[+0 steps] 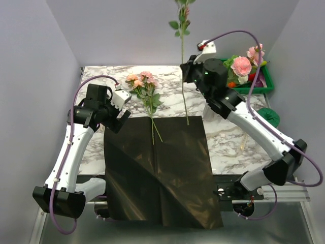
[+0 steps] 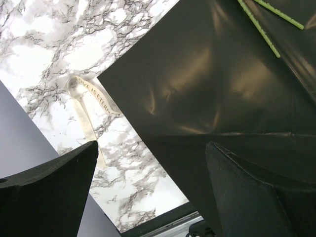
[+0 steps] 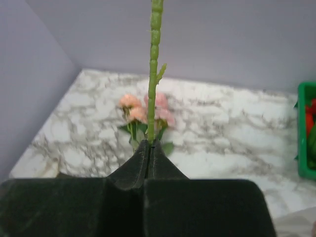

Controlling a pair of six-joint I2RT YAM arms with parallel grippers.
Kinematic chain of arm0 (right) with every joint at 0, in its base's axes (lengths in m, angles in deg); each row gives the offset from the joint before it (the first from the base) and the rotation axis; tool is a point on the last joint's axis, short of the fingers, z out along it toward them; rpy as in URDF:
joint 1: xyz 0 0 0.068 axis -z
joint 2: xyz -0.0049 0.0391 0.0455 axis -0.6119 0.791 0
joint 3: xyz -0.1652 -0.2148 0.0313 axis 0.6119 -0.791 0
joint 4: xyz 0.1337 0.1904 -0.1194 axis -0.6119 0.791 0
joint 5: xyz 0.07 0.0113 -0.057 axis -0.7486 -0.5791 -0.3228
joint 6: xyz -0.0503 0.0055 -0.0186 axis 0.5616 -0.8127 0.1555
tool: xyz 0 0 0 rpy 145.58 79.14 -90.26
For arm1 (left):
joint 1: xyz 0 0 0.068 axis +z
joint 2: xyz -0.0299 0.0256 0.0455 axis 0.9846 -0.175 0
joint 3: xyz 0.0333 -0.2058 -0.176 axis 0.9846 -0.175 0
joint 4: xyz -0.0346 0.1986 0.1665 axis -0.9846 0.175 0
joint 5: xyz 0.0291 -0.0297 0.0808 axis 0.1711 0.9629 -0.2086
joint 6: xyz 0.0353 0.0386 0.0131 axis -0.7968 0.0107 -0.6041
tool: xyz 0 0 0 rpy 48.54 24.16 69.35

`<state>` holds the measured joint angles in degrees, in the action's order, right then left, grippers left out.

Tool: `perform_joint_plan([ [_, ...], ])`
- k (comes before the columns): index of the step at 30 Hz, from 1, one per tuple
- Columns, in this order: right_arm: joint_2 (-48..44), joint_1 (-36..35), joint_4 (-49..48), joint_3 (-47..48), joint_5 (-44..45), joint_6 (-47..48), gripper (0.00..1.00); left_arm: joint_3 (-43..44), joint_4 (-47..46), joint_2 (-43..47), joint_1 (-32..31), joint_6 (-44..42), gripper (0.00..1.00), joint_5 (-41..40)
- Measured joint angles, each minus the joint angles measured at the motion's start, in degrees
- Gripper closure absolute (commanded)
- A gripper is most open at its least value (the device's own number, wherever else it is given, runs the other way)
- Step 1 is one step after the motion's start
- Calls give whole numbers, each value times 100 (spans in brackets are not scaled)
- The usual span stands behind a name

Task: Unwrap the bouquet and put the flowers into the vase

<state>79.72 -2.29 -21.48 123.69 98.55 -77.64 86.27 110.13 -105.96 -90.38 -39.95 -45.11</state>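
The black wrapper [image 1: 157,173] lies spread flat on the marble table, its near edge hanging over the front. A small bunch of pink and peach flowers [image 1: 144,84] rests at its far edge, with the stems [image 2: 259,27] lying on the paper. My right gripper [image 1: 186,71] is shut on one long green stem [image 3: 153,74] and holds it upright, leaves high above. Its fingertips [image 3: 149,144] pinch the stem around its middle. My left gripper [image 2: 152,148] hangs open over the wrapper's far left corner [image 1: 122,119] with nothing between its fingers. I cannot make out the vase; the right arm covers that side.
A cream ribbon [image 2: 84,106] lies on the marble beside the wrapper's edge. A green crate [image 1: 266,84] with pink blooms [image 1: 242,65] and plastic vegetables stands at the back right. A dark green crinkled round object [image 1: 268,117] sits at the right edge. Grey walls enclose the table.
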Motion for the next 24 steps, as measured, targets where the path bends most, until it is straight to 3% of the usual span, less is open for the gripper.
perform_joint_plan([
  [7, -1051, 0, -2037, -498, 695, 1657, 99, 55, 17, 0, 0, 0, 1, 11],
  [14, -1163, 164, -3965, -922, 1399, 3383, 99, 55, 20, -4, 0, -7, 1, 15],
  [24, -1126, 907, -4857, -1104, 1587, 3842, 99, 66, 22, -83, 0, -103, 1, 20],
])
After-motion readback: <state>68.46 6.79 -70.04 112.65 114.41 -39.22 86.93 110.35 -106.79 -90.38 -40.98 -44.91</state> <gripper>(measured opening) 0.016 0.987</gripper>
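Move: The right hand already holds a flower upright by its stem, high over the table. The vase, with two pink roses standing in it, is about 14 cm to its right, roughly level fore and aft, with its middle some 26 cm below. The vegetable crate is about 21 cm ahead and 31 cm right; the remaining flowers lie 6 cm ahead and 13 cm left, both some 35 cm below. From the idle left hand, the vase is about 13 cm ahead, 40 cm right and 11 cm below. Keep the stem pinched and swing the right hand to its right and up, about 18 cm each way, the climb coming early, until it is high above the vase and nearly over it. On the way tip the fingers upward by some 40 degrees and turn the hand clockwise, easing to a near stop at the end. ##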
